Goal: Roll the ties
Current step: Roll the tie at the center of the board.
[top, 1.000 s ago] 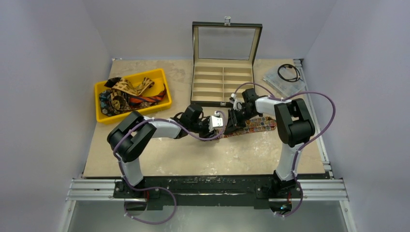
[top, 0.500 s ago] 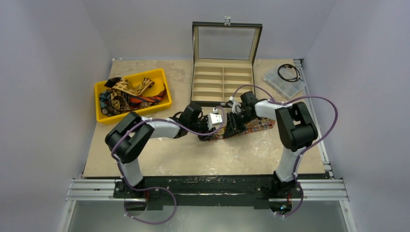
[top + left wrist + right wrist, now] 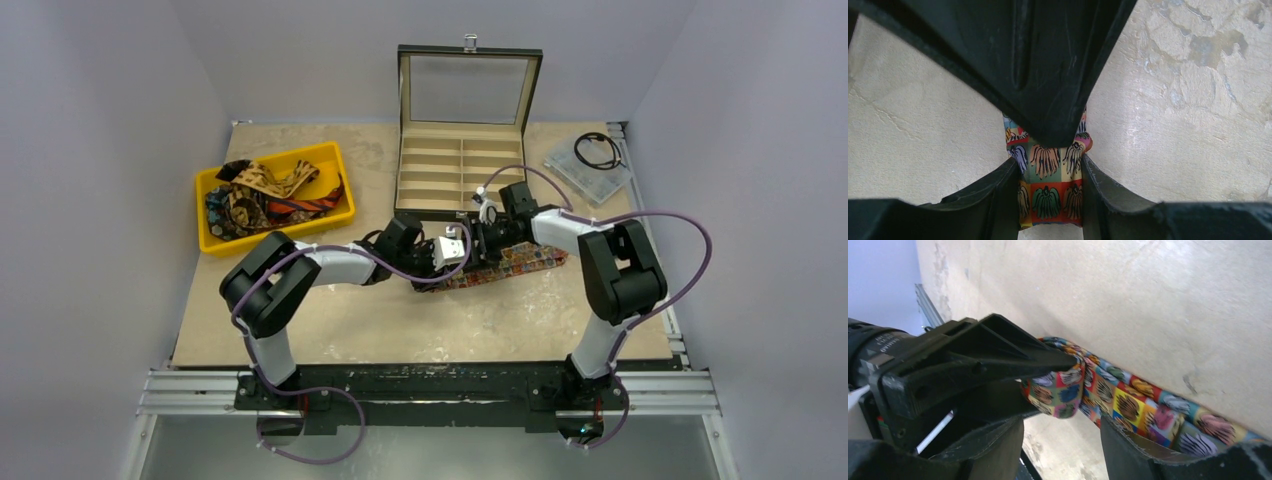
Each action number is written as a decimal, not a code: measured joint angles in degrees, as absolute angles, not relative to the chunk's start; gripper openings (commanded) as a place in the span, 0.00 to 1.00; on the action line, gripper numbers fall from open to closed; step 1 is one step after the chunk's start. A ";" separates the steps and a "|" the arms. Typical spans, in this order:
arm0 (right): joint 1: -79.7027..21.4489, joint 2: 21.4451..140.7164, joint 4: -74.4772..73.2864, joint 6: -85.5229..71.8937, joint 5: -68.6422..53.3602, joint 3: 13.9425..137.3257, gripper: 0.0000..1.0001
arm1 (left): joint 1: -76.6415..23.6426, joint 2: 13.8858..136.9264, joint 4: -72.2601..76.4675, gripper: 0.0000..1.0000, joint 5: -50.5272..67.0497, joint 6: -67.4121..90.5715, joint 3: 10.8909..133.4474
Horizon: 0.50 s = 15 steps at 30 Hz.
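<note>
The multicoloured floral tie lies flat on the table in front of the box. Its left end is folded over. My left gripper is shut on that folded end; in the left wrist view the fabric is pinched between both fingers of that gripper. My right gripper is open right beside it. In the right wrist view its jaws stand apart below the fold, and the tie runs off to the right over one finger. The other ties lie in a heap in the yellow bin.
The yellow bin stands at the back left. An open compartment box with a raised glass lid stands just behind the grippers. A black coiled cable lies on a clear bag at the back right.
The right arm's elbow has swung slightly to the right and its gripper has lifted a little, close to the left one. The tie has stayed about where it was. The left gripper has kept hold of the folded end.
</note>
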<state>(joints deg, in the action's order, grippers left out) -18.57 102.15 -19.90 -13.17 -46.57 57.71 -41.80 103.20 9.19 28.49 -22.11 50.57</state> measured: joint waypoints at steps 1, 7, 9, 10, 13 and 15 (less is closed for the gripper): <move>-18.92 102.39 -18.96 -14.11 -47.09 57.71 0.57 | -41.80 103.22 9.15 0.16 28.47 -22.11 50.59; -21.56 105.86 -14.20 -17.78 -48.97 57.71 0.45 | -41.82 103.26 8.82 0.16 28.38 -22.11 50.78; -22.04 107.35 -13.63 -18.15 -49.06 57.71 0.26 | -41.87 103.26 8.80 0.15 28.34 -22.11 50.78; -22.13 107.77 -13.56 -18.20 -49.15 57.71 0.15 | -41.91 103.26 8.78 0.16 28.29 -22.13 50.78; -22.11 108.05 -13.17 -18.02 -50.09 57.84 0.00 | -42.06 103.26 8.86 0.24 28.05 -22.15 50.81; -22.11 108.12 -13.43 -17.76 -50.04 57.93 0.00 | -42.04 103.26 9.06 0.35 28.12 -22.11 50.78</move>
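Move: The tie roll is already between the left gripper's fingers, centred within a centimetre of the left hand point, on its right. From the open right gripper the roll lies about 4 cm left, 1 cm back and 2 cm lower. The tie's loose length runs off to the right, its middle about 8 cm right of the right hand, level with it fore and aft, 5 cm down; the tie box's middle is roughly 17 cm ahead, 3 cm left, 3 cm lower. Keep the left gripper still, holding the roll as it is. Bring the open right gripper about 3 cm left to the roll, then sink it some 2 cm, easing slightly back, and shut its fingers from over half open to nearly closed, pinching the tie at the roll right beside the left fingers. ##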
